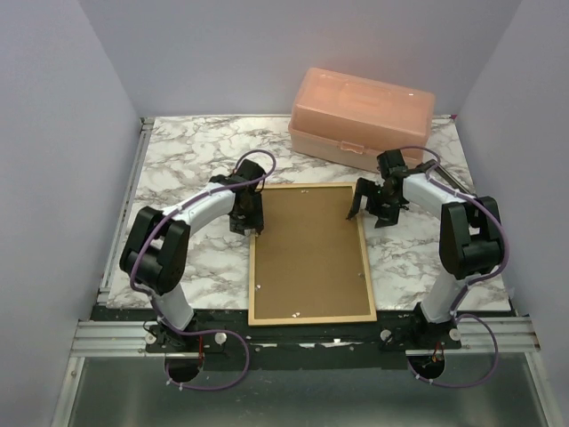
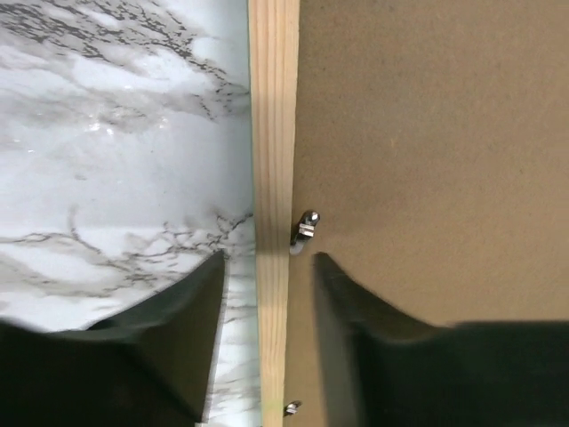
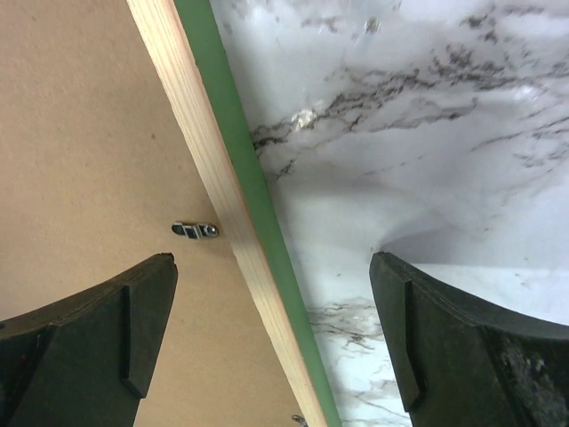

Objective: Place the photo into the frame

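Observation:
The frame lies face down on the marble table, pale wood up, with the brown backing panel set in it. The photo is hidden. My left gripper hangs over the frame's left rail near the far corner. In the left wrist view its fingers straddle the rail with a gap on each side, open, beside a small metal clip. My right gripper stands wide open over the right rail, whose green edge shows; a clip lies on the panel.
A peach plastic box stands at the back right, just behind the right arm. Marble tabletop shows on both sides of the frame. The frame's near edge reaches the table's front edge between the arm bases.

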You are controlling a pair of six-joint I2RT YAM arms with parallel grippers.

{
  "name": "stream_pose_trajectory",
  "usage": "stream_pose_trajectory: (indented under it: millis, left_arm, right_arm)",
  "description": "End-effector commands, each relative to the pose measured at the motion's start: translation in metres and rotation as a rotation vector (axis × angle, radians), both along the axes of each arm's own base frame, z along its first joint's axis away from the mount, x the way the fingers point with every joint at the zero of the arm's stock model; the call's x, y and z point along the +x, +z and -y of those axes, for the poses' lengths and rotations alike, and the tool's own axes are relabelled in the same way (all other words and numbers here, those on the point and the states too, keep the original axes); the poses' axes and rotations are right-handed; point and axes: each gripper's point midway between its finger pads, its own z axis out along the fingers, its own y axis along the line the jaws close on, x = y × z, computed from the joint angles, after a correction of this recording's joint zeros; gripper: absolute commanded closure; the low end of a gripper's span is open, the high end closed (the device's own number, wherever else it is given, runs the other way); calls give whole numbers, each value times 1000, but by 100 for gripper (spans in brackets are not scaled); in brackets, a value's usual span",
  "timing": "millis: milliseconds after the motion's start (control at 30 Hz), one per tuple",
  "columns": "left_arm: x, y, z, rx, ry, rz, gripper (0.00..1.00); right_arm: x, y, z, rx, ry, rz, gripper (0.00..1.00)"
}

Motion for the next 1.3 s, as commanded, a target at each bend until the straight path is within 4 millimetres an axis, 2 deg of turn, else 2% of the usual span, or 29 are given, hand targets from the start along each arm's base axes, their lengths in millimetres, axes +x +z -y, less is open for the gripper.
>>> stream_pose_trajectory:
  millis: [0, 67, 200, 433, 500, 733, 867, 1033, 1167, 1267]
  left_arm:
    - [-2, 37, -1, -46, -3, 69, 45]
    - [-5, 43, 1, -63, -4, 76, 40]
    - [-12, 49, 5, -101, -9, 71, 39]
    - [-25, 41, 0, -97, 1, 46, 39]
    - [-28, 37, -1, -94, 4, 35, 39]
    - [-34, 30, -2, -92, 5, 19, 39]
    - [-35, 27, -1, -81, -1, 14, 39]
    - [-37, 22, -1, -61, -12, 4, 39]
    - [-42, 18, 0, -42, -25, -7, 39]
    - [-44, 14, 1, -32, -32, -18, 39]
  right_arm:
    - [15, 0, 7, -76, 9, 21, 3]
    - [17, -1, 3, -89, 27, 22, 3]
    - [20, -3, -5, -138, 60, 22, 5]
    - [18, -10, -13, -194, 109, 14, 20]
    - [18, -12, -10, -244, 116, 14, 23]
    - [19, -10, -2, -328, 117, 33, 45]
    - [22, -7, 5, -369, 108, 47, 65]
    - [26, -6, 6, -377, 94, 58, 78]
    - [31, -3, 4, -369, 88, 71, 81]
    - [32, 1, 0, -352, 94, 81, 76]
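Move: The clip beside the frame's right bar lies about 2 cm ahead and 2 cm left of the right fingers and 1 cm below them; the bar runs between the fingers, and the lower right clip is some 11 cm back and 1 cm right of the hand. The lower left clip lies about 11 cm straight back from the left hand and 1 cm lower. The upper left clip is about 1 cm ahead, 1 cm right and 1 cm below the left hand. Slide the right gripper about 2 cm forward with a slight swing left, rolling it some 20 degrees so its left side dips, and shut the wide-open fingers across the right bar, left finger coming against the clip. Meanwhile open the left fingers wider, lift about 5 cm clear of the upper left clip, then carry them back about 4 cm towards the lower left clip, sinking halfway down again. ##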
